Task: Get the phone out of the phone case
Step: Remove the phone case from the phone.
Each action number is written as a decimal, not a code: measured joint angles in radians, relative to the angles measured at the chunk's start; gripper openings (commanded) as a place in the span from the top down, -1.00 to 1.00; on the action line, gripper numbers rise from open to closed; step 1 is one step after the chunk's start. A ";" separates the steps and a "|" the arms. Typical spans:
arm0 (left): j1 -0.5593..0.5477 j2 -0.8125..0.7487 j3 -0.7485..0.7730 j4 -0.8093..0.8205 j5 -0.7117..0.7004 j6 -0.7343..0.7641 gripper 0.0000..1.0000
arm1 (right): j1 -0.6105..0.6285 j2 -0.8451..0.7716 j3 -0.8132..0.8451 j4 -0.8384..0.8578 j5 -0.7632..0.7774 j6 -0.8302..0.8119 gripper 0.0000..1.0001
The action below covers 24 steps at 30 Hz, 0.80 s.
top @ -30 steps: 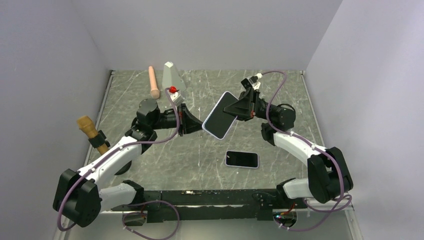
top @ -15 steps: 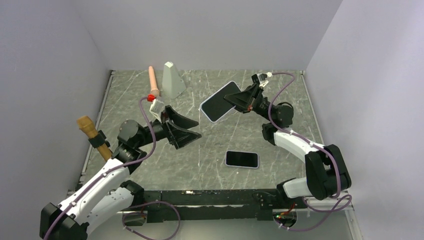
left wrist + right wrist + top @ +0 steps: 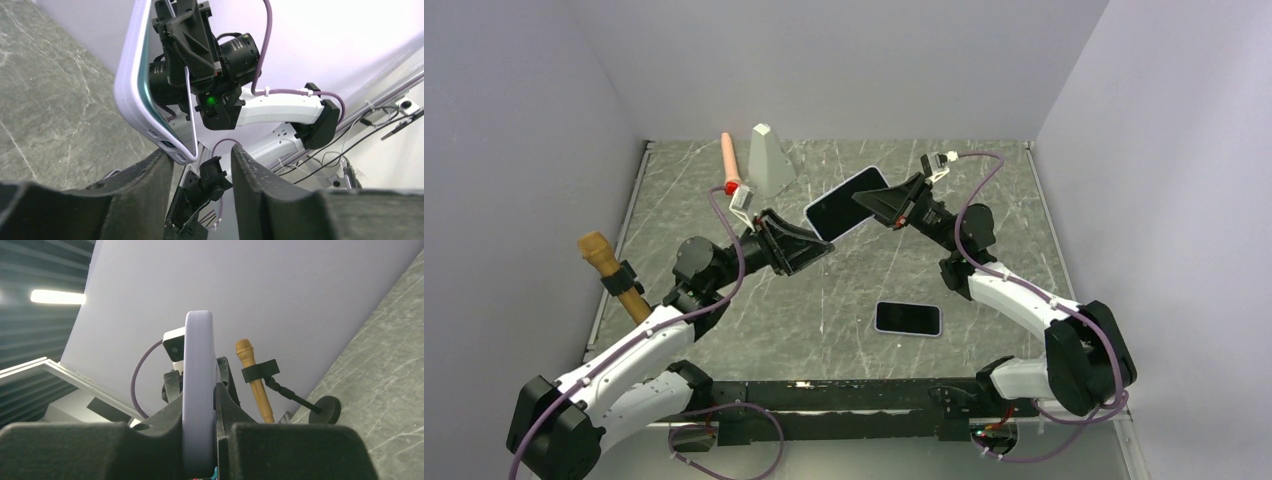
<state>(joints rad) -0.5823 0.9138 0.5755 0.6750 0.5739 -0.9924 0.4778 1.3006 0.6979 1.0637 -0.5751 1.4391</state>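
My right gripper (image 3: 871, 204) is shut on the edge of a lavender phone case (image 3: 844, 202) and holds it tilted in the air above the table's middle. The case shows a dark face; whether that is the phone's screen I cannot tell. In the right wrist view the case (image 3: 198, 350) stands edge-on, clamped in the gripper (image 3: 199, 400). My left gripper (image 3: 812, 250) is open just below the case's lower left corner. In the left wrist view that corner (image 3: 172, 150) sits beside the left fingertip of the gripper (image 3: 202, 162), with nothing between the fingers. A dark-screened phone (image 3: 907, 319) lies flat on the table.
A gold microphone (image 3: 607, 262) on a black stand is at the left edge, also in the right wrist view (image 3: 252, 375). A pink cylinder (image 3: 731, 163) and a grey wedge (image 3: 769, 160) stand at the back left. Grey walls close in three sides.
My left gripper let go of the case's lower corner, drew back and opened, then came up close under the case again. My right gripper carried the case toward the back and leftward.
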 measured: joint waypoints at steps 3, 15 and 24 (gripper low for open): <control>0.000 0.016 -0.014 0.028 -0.017 -0.023 0.26 | 0.008 -0.010 0.000 -0.024 0.018 -0.014 1.00; -0.004 0.029 -0.020 0.046 -0.037 -0.034 0.84 | 0.021 -0.013 0.000 -0.015 0.040 -0.016 1.00; -0.005 0.025 -0.019 0.047 -0.042 0.024 1.00 | 0.022 -0.010 0.003 0.003 0.042 0.018 1.00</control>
<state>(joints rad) -0.5869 0.9386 0.5560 0.7219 0.5316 -0.9688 0.4995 1.2903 0.7006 1.0672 -0.5335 1.4574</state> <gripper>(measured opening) 0.072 0.172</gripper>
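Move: The left fingers stand half open at the near-left corner of the cased phone. That corner is only about 1 cm ahead and 1 cm to the right, roughly level with them; the phone's middle lies some 7 cm ahead, 4 cm right and 2 cm up. From the right hand, which already grips the phone, the corner lies about 7 cm back, 5 cm left and 2 cm lower. The second phone lies on the table about 2 cm back, 17 cm right and 30 cm below the left hand. The left hand eases about 1 cm forward and half a centimetre down onto the near-left corner of the lilac case, then all but stops there while its fingers go on closing from half open to nearly shut, pinching the case's edge at that corner between the fingertips. The right hand keeps its hold on the cased phone and stays almost in place against the pinch, creeping up a little under 1 cm towards the end. ##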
